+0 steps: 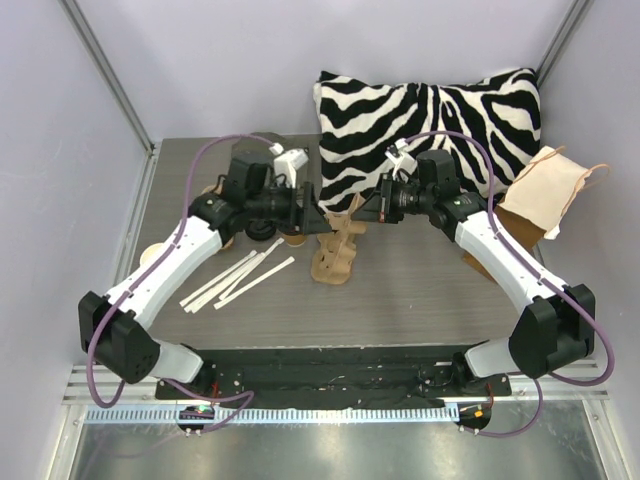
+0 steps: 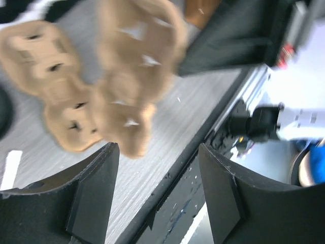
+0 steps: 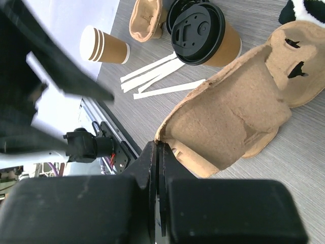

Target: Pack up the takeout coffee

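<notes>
A tan paper coffee cup [image 3: 104, 46] with a pale rim stands upright at the table's left edge; in the top view [image 1: 150, 256] it is partly hidden by my left arm. A second brown cup [image 3: 223, 46] wears a black lid [image 3: 198, 26]. My right gripper [image 3: 161, 148] is shut on the rim of a pulp cup carrier [image 3: 228, 117] and holds it tilted over a second carrier [image 3: 299, 61]. My left gripper [image 2: 158, 188] is open and empty, just beside the raised carrier [image 2: 134, 76]. Both grippers [image 1: 315, 218] [image 1: 362, 212] face each other mid-table.
Several white paper strips [image 1: 235, 280] lie at the left front. A zebra pillow [image 1: 430, 120] is at the back, with a brown paper bag [image 1: 545, 190] at the right. Another pulp piece [image 3: 144, 20] lies near the lidded cup.
</notes>
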`<state>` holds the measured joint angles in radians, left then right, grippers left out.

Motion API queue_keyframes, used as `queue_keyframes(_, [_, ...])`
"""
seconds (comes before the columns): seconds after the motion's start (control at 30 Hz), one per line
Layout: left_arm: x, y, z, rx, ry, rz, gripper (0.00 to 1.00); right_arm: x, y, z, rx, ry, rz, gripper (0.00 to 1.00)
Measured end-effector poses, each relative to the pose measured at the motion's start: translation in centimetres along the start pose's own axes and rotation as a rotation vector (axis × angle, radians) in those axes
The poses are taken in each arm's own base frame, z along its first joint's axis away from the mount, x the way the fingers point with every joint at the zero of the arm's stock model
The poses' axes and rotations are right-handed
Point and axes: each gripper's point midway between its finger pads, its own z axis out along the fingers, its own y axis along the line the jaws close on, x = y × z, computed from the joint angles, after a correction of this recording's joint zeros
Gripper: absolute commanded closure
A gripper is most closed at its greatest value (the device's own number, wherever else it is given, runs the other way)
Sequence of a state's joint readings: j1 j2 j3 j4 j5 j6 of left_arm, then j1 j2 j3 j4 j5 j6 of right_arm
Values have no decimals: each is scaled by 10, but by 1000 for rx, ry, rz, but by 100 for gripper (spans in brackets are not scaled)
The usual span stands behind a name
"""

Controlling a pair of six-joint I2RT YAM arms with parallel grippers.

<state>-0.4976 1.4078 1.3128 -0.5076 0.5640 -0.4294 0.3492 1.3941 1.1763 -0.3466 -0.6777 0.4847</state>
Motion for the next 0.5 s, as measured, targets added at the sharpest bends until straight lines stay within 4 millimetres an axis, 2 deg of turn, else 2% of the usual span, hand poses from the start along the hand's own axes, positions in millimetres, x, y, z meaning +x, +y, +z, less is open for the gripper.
queue_keyframes(0.1, [15,-22,13,30,34,69,31,0,1,0,-1,0,8,99])
queue_keyframes(0.2, [29,-27,29,30,81,90,31,-2,2,0,-4,-3,13,99])
queue_keyframes(0.4, [48,4,62,-50,156,61,35,-5,9,-2,-23,-5,14,99])
queue_keyframes(0.43, [50,8,65,-57,163,56,38,-5,10,-2,-26,-4,17,99])
queue_keyframes(0.5, [51,11,70,-60,170,48,50,-5,11,-2,-31,-2,22,99])
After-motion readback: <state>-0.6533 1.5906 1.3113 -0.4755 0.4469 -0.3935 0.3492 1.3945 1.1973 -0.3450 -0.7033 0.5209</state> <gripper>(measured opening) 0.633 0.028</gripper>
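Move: The right gripper already holds the raised carrier by one edge, its middle about 5 cm right of the left hand, roughly 1 cm ahead and 5 cm below, and some 4 cm left, 1 cm back and 4 cm below the right hand. From the left hand, the lying carrier is on the table about 4 cm ahead, 3 cm right and 20 cm down; the lidded cup is some 8 cm ahead, 7 cm left and 15 cm down. Bring the left gripper in towards the raised carrier: swing it about 4 cm to the right, drawing back a little at first, then sink some 7 cm beside the carrier's edge, rolling the wrist slightly. Leave the jaws wide, only just starting to narrow. Keep the right gripper shut on its edge of the carrier, easing up 1 cm. ##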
